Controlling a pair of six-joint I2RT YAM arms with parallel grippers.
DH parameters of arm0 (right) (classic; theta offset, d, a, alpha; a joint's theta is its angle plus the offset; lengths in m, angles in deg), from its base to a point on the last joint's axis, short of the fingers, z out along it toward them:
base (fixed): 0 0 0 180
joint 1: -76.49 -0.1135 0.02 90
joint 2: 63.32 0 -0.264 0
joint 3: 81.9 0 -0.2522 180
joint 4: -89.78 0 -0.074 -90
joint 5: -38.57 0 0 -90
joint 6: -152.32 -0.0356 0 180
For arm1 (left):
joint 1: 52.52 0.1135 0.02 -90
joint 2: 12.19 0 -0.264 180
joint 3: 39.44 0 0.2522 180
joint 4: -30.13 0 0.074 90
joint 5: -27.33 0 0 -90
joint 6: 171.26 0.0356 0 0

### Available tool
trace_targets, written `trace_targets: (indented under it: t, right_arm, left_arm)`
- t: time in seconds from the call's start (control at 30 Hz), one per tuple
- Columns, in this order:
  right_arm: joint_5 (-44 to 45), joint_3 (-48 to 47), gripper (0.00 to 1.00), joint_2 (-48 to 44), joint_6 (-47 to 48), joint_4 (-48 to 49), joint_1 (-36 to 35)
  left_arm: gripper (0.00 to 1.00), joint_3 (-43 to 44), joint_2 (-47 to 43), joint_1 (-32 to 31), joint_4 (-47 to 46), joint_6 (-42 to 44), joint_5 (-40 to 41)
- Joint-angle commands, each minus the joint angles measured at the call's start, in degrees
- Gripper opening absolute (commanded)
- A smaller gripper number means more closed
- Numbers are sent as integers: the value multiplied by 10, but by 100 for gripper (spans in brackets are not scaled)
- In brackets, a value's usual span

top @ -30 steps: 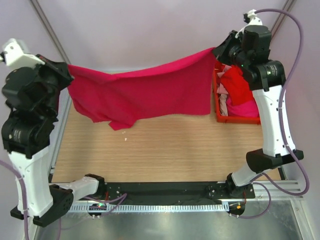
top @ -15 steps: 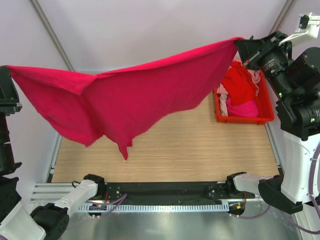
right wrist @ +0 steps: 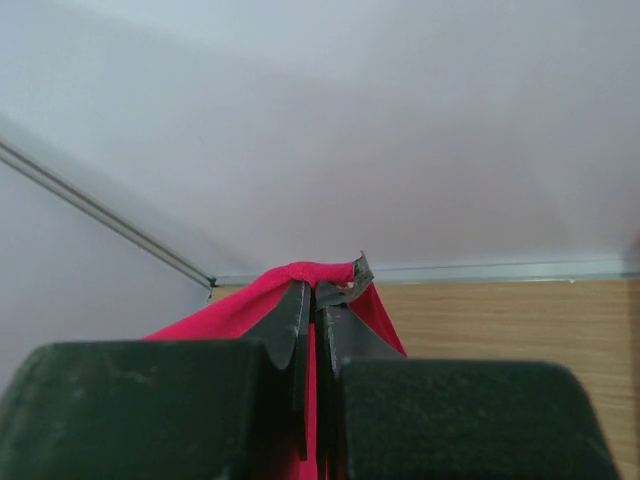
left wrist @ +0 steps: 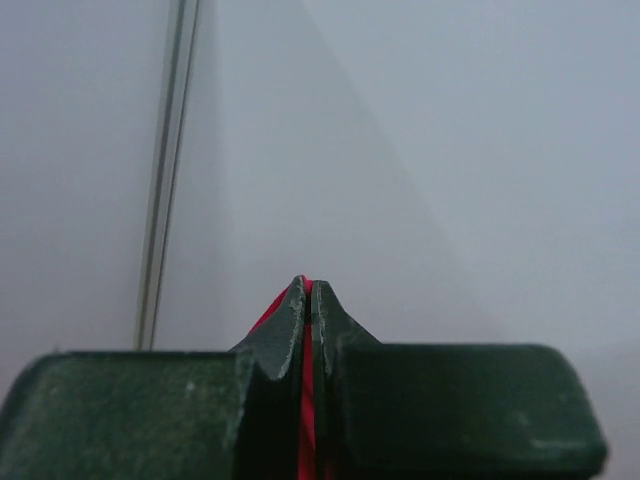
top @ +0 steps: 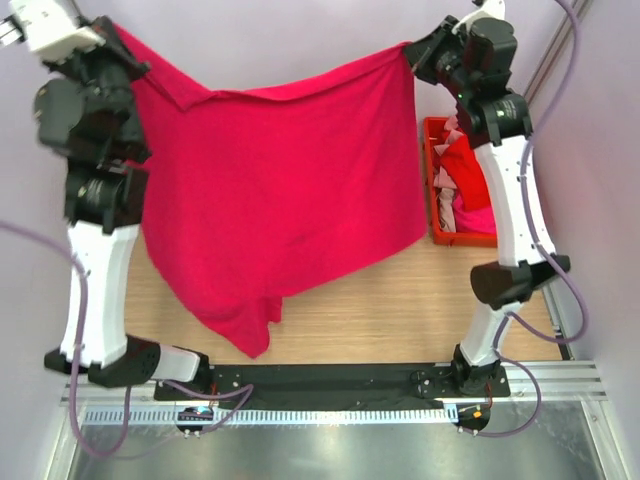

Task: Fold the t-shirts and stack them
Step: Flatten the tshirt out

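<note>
A crimson-magenta t-shirt (top: 270, 190) hangs spread in the air between both arms, its lower edge draping down to the near part of the wooden table (top: 400, 300). My left gripper (top: 122, 42) is shut on its upper left corner; in the left wrist view a thin strip of the cloth (left wrist: 307, 420) shows between the closed fingers (left wrist: 275, 340). My right gripper (top: 412, 52) is shut on the upper right corner; in the right wrist view the cloth (right wrist: 290, 285) bunches over the fingertips (right wrist: 290, 320). More red and pink shirts (top: 465, 185) lie heaped in the bin.
A rigid red plastic bin (top: 438, 232) stands at the table's right edge, just behind the right arm. The hanging shirt hides most of the table's left and middle. A metal rail (top: 330, 415) runs along the near edge by the arm bases.
Both arms have swung back inward and up. The shirt, which was stretched wide and billowing, now hangs as a tall sheet with its lower edge near the table front.
</note>
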Motion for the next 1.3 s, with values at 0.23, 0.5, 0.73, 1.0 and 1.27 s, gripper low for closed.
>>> trace_targets:
  t: [0.23,0.5,0.73,1.0,1.27]
  right_arm:
    - [-24,-137,1,90,-59,118,30]
    - [-57,6,1,24,-75,74,56]
    - [-84,280,1,-98,-81,23,56]
    - [-163,622,1,-245,-75,-4,49]
    - [-181,817,1,-311,-57,-40,37]
  left_arm:
    - [1,182,183,7,-199,145,28]
    - [1,-16,43,10,-170,63,35]
    - [0,-348,-211,9,-51,-62,61]
    - [0,-620,-556,9,324,-357,83]
    - [1,-660,-701,9,502,-512,29]
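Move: The bare middle of the tabletop, where the held t-shirt is taken, lies roughly 66 cm below the left hand, some 5 cm ahead and 10 cm to its right. From the right hand that spot is about 30 cm to the left, 11 cm back and 52 cm down. The red bin stands some 22 cm to the right hand's right, 4 cm farther out and 47 cm lower. The t-shirt, still pinched at two corners and stretched between both raised grippers, is swung forward, 10 cm by the left hand and 5 cm by the right. Both hands then sweep back towards the base and far down towards the table, 35 cm or more, the right fingers pitching steeply downward, the left tipping and rolling left side down. Both grips stay shut. ##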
